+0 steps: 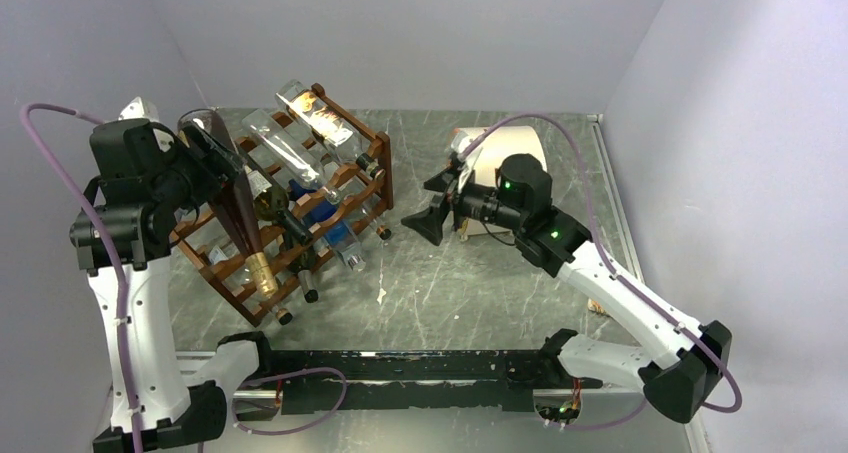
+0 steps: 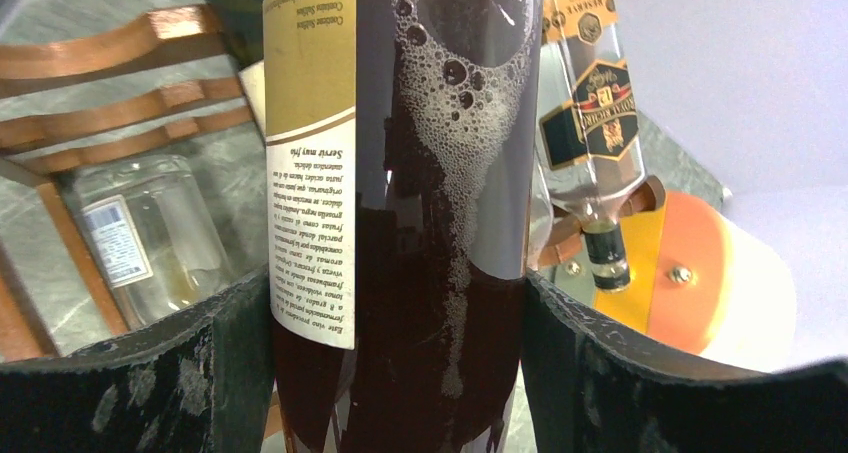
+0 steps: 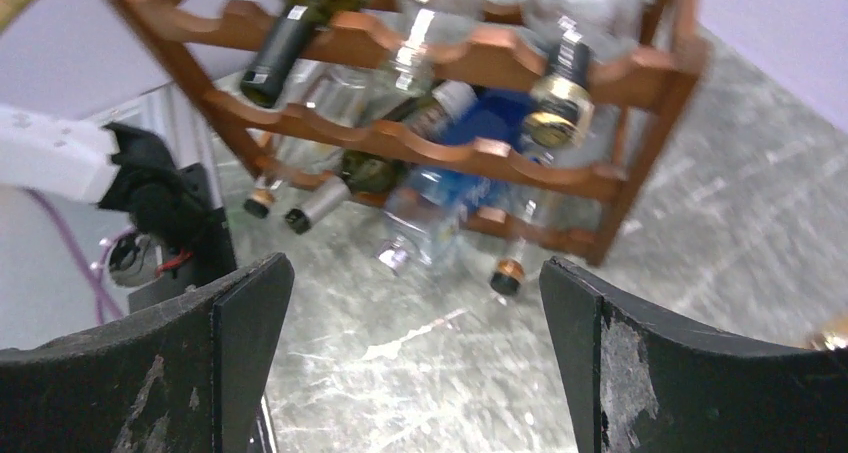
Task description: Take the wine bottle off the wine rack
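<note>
My left gripper (image 1: 212,165) (image 2: 395,303) is shut on the wine bottle (image 1: 240,218) (image 2: 420,173), a dark bottle of red wine with a cream and gold label and a gold foil neck. The bottle slants neck-down over the front left of the wine rack (image 1: 350,188) (image 2: 120,113) (image 3: 440,148). Whether the bottle still rests on a rail I cannot tell. The rack is reddish-brown wood with wavy rails and holds several other bottles. To the right of the rack, my right gripper (image 1: 425,223) (image 3: 415,273) hangs open over the tabletop, facing the rack with nothing between its fingers.
Clear bottles (image 1: 315,113) lie on the rack's top tier and a blue one (image 1: 322,208) lower down. A cream drum (image 1: 515,148) (image 2: 760,303) stands behind the right arm. Grey walls close in on the left, back and right.
</note>
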### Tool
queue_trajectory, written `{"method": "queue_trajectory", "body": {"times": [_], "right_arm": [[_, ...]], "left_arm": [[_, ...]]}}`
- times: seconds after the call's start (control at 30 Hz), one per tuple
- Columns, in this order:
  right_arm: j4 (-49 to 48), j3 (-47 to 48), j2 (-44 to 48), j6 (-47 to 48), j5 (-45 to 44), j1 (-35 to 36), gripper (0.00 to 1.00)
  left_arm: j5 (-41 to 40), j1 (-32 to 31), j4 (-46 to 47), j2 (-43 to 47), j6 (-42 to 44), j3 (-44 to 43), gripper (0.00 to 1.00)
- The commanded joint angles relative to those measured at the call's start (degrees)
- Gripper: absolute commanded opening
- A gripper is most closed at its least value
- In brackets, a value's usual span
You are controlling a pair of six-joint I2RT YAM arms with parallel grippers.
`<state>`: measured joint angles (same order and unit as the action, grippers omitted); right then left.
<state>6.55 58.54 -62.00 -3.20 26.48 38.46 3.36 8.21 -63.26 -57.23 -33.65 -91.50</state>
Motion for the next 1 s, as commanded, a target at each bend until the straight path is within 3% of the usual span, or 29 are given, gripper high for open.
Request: {"method": "queue_trajectory", "body": {"times": [0.0, 0.27, 0.47, 0.7, 0.97], "right_arm": [[-2.7, 3.8, -0.7, 11.1, -2.3, 7.7, 1.00], [-5.8, 6.4, -4.2, 34.8, -6.8, 23.2, 0.98], [-13.9, 6.5, -8.0, 55.7, -11.8, 33.6, 0.97], [-17.5, 10.8, -14.8, 77.2, -11.7, 39.4, 0.97], [-20.2, 15.1, -21.9, 91.6, -17.7, 42.2, 0.95]], "left_arm": [[10.7, 0.3, 14.9, 0.3, 0.0, -6.0, 0.07], [17.0, 0.3, 15.9, -0.8, -1.3, -6.5, 0.07], [19.6, 0.3, 15.5, -0.6, -2.4, -6.6, 0.07], [23.1, 0.3, 15.0, -1.0, -2.1, -6.2, 0.07], [25.3, 0.2, 13.9, -0.9, -2.3, -5.6, 0.07]]}}
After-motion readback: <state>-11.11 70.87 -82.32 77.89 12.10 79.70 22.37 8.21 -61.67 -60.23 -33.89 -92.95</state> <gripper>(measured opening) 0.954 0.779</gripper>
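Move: The left hand already holds the wine bottle clear of the rack; its gold neck hangs about 13 cm back, 6 cm right and 9 cm below that hand. From the right hand the neck is some 25 cm left, 14 cm back and 2 cm lower. The green bottle on the rack lies about 27 cm left, 2 cm ahead and 7 cm below the right hand. Open right hand sweeps 24 cm left and back, rolling about 85 degrees, towards the neck; left swings bottle right. ##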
